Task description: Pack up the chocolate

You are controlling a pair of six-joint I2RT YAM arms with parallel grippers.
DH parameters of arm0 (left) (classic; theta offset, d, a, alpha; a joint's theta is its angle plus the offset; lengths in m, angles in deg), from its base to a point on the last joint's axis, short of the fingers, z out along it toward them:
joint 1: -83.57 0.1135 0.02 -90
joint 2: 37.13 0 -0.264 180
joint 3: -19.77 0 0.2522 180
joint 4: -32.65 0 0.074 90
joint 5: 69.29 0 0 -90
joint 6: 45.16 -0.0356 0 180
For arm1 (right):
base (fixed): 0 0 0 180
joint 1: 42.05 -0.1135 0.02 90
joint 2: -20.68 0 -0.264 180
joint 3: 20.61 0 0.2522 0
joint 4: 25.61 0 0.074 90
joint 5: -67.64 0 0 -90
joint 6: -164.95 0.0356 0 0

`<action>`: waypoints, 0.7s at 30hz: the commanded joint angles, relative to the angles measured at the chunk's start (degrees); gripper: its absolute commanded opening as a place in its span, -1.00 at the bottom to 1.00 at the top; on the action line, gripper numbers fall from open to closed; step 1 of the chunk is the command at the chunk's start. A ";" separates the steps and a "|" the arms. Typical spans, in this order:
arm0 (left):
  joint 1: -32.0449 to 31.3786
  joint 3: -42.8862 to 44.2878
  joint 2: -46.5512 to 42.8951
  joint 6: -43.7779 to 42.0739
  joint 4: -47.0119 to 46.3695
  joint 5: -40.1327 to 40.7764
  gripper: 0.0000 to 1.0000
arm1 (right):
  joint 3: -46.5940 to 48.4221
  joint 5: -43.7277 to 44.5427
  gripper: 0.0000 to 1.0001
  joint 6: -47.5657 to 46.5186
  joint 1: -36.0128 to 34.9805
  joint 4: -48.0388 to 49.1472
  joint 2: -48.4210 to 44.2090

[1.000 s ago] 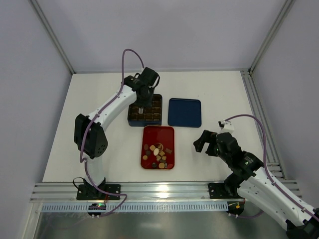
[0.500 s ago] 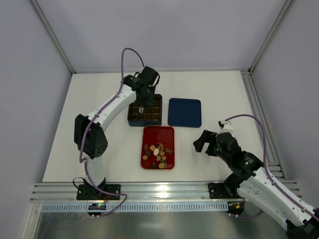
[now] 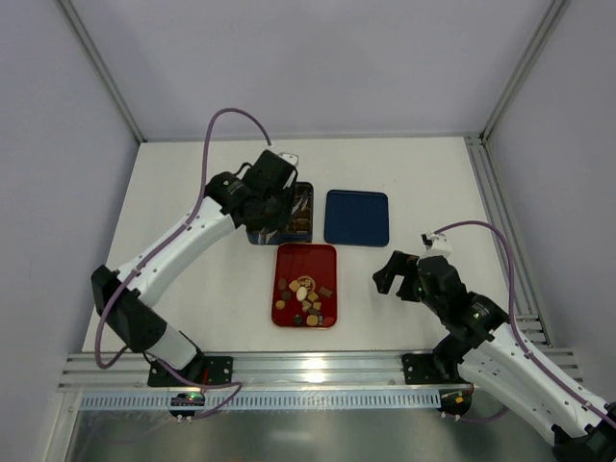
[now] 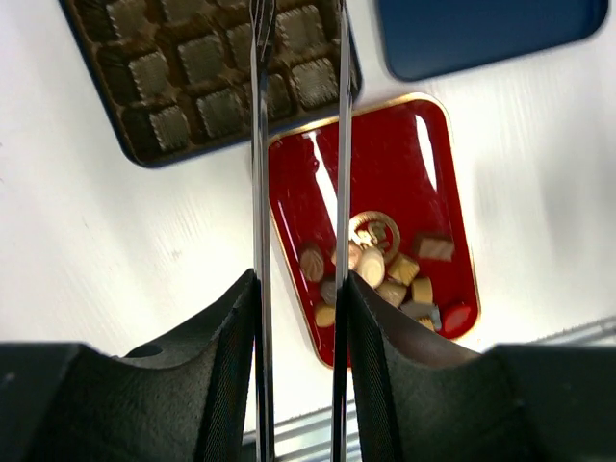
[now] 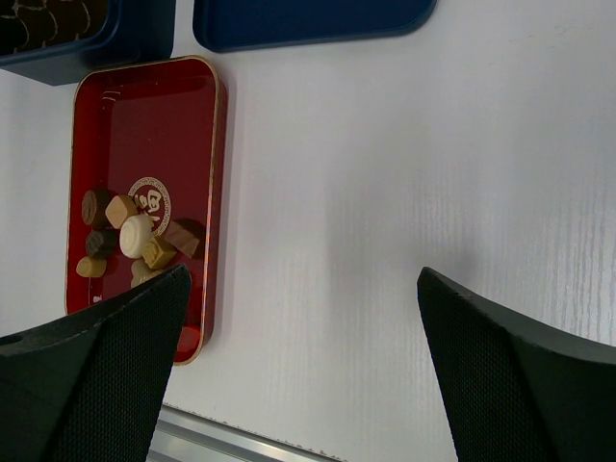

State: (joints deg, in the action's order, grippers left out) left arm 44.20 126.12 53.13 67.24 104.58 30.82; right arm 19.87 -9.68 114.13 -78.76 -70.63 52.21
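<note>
The chocolate [image 3: 304, 296] is several small brown, tan and cream pieces heaped at the near end of a red tray [image 3: 305, 260]. It also shows as chocolate [image 4: 375, 265] and chocolate [image 5: 130, 236] in the wrist views. My left gripper [image 3: 274, 197] hovers over the left part of the dark gridded box [image 3: 300, 210]. The left gripper [image 4: 300, 289] is shut on a pair of thin metal tweezers [image 4: 260, 144]. The tweezers' blades stand apart with nothing between them, their tips over the box [image 4: 192, 67]. My right gripper [image 3: 397, 274] stands open and empty over bare table to the right of the tray.
A blue lid [image 3: 356, 217] lies right of the box, behind the red tray [image 5: 144, 125]. An aluminium rail [image 3: 308, 371] runs along the near edge, and frame posts stand at the back corners. White table [image 5: 385, 192] lies under the right gripper [image 5: 303, 274].
The left arm has swung its elbow down and to the left, and its gripper has shifted left and slightly nearer over the box. The right arm has not moved.
</note>
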 commanded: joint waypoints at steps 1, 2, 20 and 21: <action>-4.82 -4.87 -6.49 2.83 -0.16 -0.53 -0.21 | 0.35 0.06 0.99 0.02 -0.21 2.53 0.02; -5.88 -7.06 -7.54 3.35 0.18 -0.18 -0.21 | 0.26 0.06 0.99 -0.07 -0.21 2.53 0.11; -27.77 -24.13 -22.84 15.83 2.30 2.55 -0.21 | -0.53 0.76 0.99 0.81 -0.20 1.82 -1.03; -29.51 -24.48 -23.11 16.88 2.47 2.90 -0.21 | -0.70 0.76 0.99 0.99 -0.21 1.91 -1.03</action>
State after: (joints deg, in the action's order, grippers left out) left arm 17.44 102.48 31.56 80.37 107.01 32.26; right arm 19.46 -9.65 114.37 -78.76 -70.63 51.66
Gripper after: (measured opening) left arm 0.398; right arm 0.996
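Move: The left hand is partly open and empty. The chocolates in the near half of the red tray lie about 10 cm back from it, some 6 cm to its right and roughly 20 cm below. The chocolate box is about 19 cm ahead and 1 cm left, and the blue tray also about 19 cm ahead but some 23 cm right, both near table level. From the right hand, the chocolates are about 21 cm left, 1 cm ahead and 11 cm down. The left hand draws quickly back from the chocolate box, about 18 cm towards its own base, bringing its long slotted fingertips over the chocolates in the near half of the red tray and easing off in speed as they get there. It sinks only some 3 cm, nearly all after the first stretch, while the wrist turns about 15 degrees clockwise and the fingers stay at the same part-open gap, still above the chocolates with nothing gripped. ##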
